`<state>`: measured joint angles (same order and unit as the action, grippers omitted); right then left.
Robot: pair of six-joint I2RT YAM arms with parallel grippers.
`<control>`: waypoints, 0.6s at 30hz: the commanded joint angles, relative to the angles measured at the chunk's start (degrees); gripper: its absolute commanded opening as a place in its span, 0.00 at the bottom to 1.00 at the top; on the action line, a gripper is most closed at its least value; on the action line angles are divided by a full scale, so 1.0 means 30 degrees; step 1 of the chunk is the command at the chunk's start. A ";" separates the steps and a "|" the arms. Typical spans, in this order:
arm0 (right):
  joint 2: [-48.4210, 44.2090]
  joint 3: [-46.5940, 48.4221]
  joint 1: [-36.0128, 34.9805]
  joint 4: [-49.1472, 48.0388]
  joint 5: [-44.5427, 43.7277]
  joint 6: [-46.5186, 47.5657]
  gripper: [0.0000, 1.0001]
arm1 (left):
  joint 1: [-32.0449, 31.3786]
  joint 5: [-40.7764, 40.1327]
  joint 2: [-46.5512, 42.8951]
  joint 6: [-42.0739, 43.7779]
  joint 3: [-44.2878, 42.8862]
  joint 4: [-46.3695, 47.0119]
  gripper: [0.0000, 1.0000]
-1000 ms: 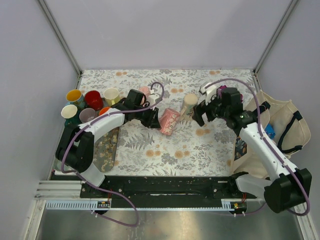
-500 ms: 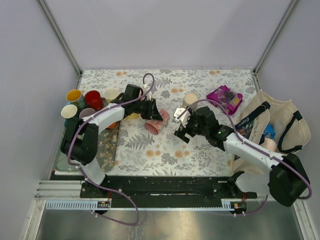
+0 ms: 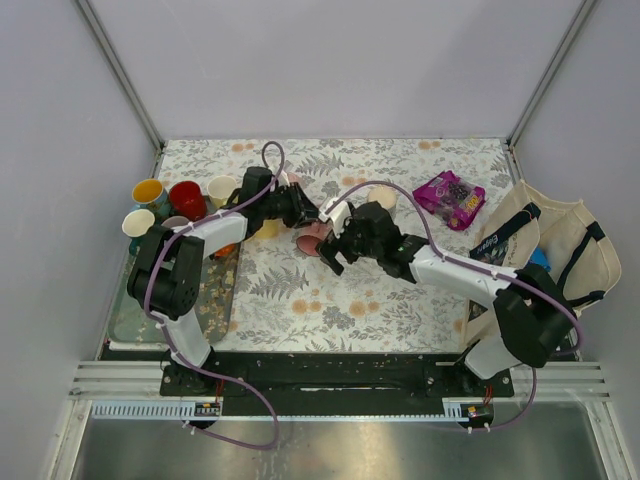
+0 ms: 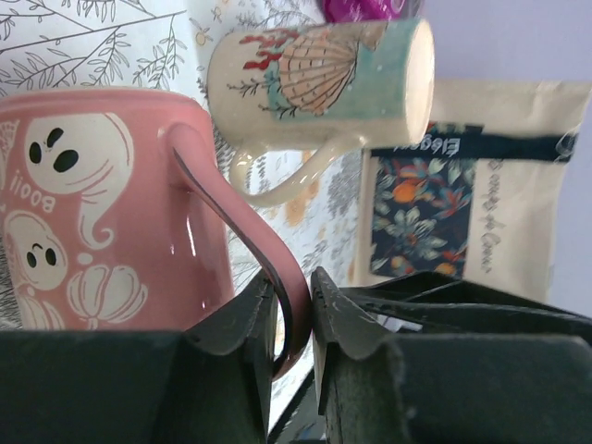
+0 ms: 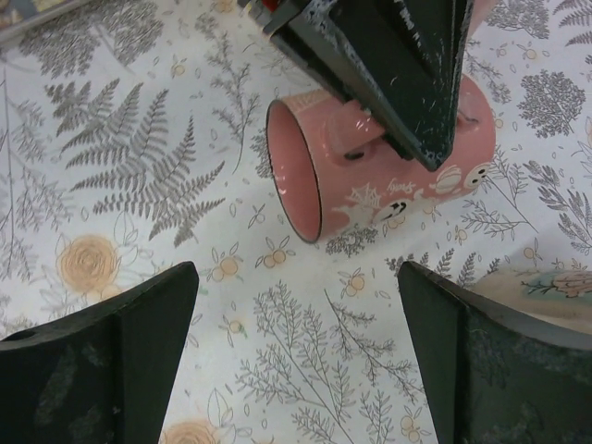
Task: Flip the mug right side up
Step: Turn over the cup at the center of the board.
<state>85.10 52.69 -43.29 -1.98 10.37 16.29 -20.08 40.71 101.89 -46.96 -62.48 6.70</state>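
Note:
The pink mug (image 3: 312,239) with ghost pictures is held on its side above the floral table, its open mouth toward the near-left in the right wrist view (image 5: 305,171). My left gripper (image 3: 303,215) is shut on the mug's handle (image 4: 242,217), which sits pinched between the two fingers (image 4: 248,319). The mug's body (image 4: 102,222) fills the left of that view. My right gripper (image 3: 336,250) hangs open just in front of the mug, its fingers spread wide (image 5: 296,273) over bare table and touching nothing.
A cream mug (image 3: 381,198) with a shell print stands just behind the pink one (image 4: 324,65). Several coloured mugs (image 3: 175,205) cluster at the left by a patterned tray (image 3: 215,290). A purple snack bag (image 3: 450,197) and a tote bag (image 3: 545,250) lie at the right.
My right arm has swung left across the table to the pink mug. The left gripper has pulled the mug a little left and closed tighter on its handle.

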 commanded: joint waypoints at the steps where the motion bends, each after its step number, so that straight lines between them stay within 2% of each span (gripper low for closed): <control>1: 0.1483 0.1567 -0.0453 -0.1974 -0.2633 -0.2297 0.99 | 0.0012 -0.0618 -0.0270 -0.5377 0.0260 0.5120 0.00; 3: 0.2389 0.1831 -0.0658 -0.2735 -0.3337 -0.1976 0.99 | 0.0157 -0.0941 -0.0154 -0.6635 0.0405 0.5324 0.00; 5: 0.3182 0.2095 -0.0717 -0.3439 -0.5324 -0.1741 0.99 | 0.0275 -0.1030 -0.0007 -0.7807 0.0611 0.6113 0.00; 7: 0.4003 0.2592 -0.0746 -0.3880 -0.6675 -0.1449 0.95 | 0.0363 -0.1059 0.0168 -0.8484 0.0641 0.6351 0.00; 10: 0.4707 0.2945 -0.0747 -0.4582 -0.7176 -0.0366 0.89 | 0.0510 -0.1235 0.0285 -0.9072 0.0699 0.6380 0.00; 15: 0.5441 0.2595 -0.0747 -0.6396 -0.7355 0.1186 0.69 | 0.0744 -0.1469 0.0403 -0.9366 0.0670 0.6001 0.00; 17: 0.5529 0.2623 -0.0747 -0.6635 -0.6741 0.1918 0.59 | 0.0861 -0.1470 0.0374 -0.9396 0.0611 0.5824 0.00; 18: 0.5588 0.2681 -0.0747 -0.6723 -0.6651 0.2212 0.49 | 0.0891 -0.1470 0.0374 -0.9309 0.0466 0.5650 0.00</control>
<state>101.41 58.89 -45.06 -15.25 -9.21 17.89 -18.26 36.75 103.77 -72.31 -59.72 18.50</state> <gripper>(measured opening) 0.623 0.215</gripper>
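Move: The left fingers still hold the pink ghost mug by its handle, its middle about 5 cm below that hand, some 4 cm back and 1 cm left. From the open right hand the mug's middle is about 6 cm ahead, 4 cm left and 4 cm lower. The beige shell mug stands some 10 cm ahead and 10 cm right of the right hand; another pink mug is about 14 cm ahead and 10 cm left. The right hand reaches about 8 cm forward and some 3 cm down to the held mug, turning clockwise and tipping its fingers up a little, and from midway on its wide-open fingers close by about a third around the near side of the body; a firm grip isn't seen yet. Meanwhile the left hand keeps its pinch on the handle and carries the mug about 3 cm forward and 1 cm up, turning it by more than 20 degrees, mostly counter-clockwise with the fingers tipping down. ##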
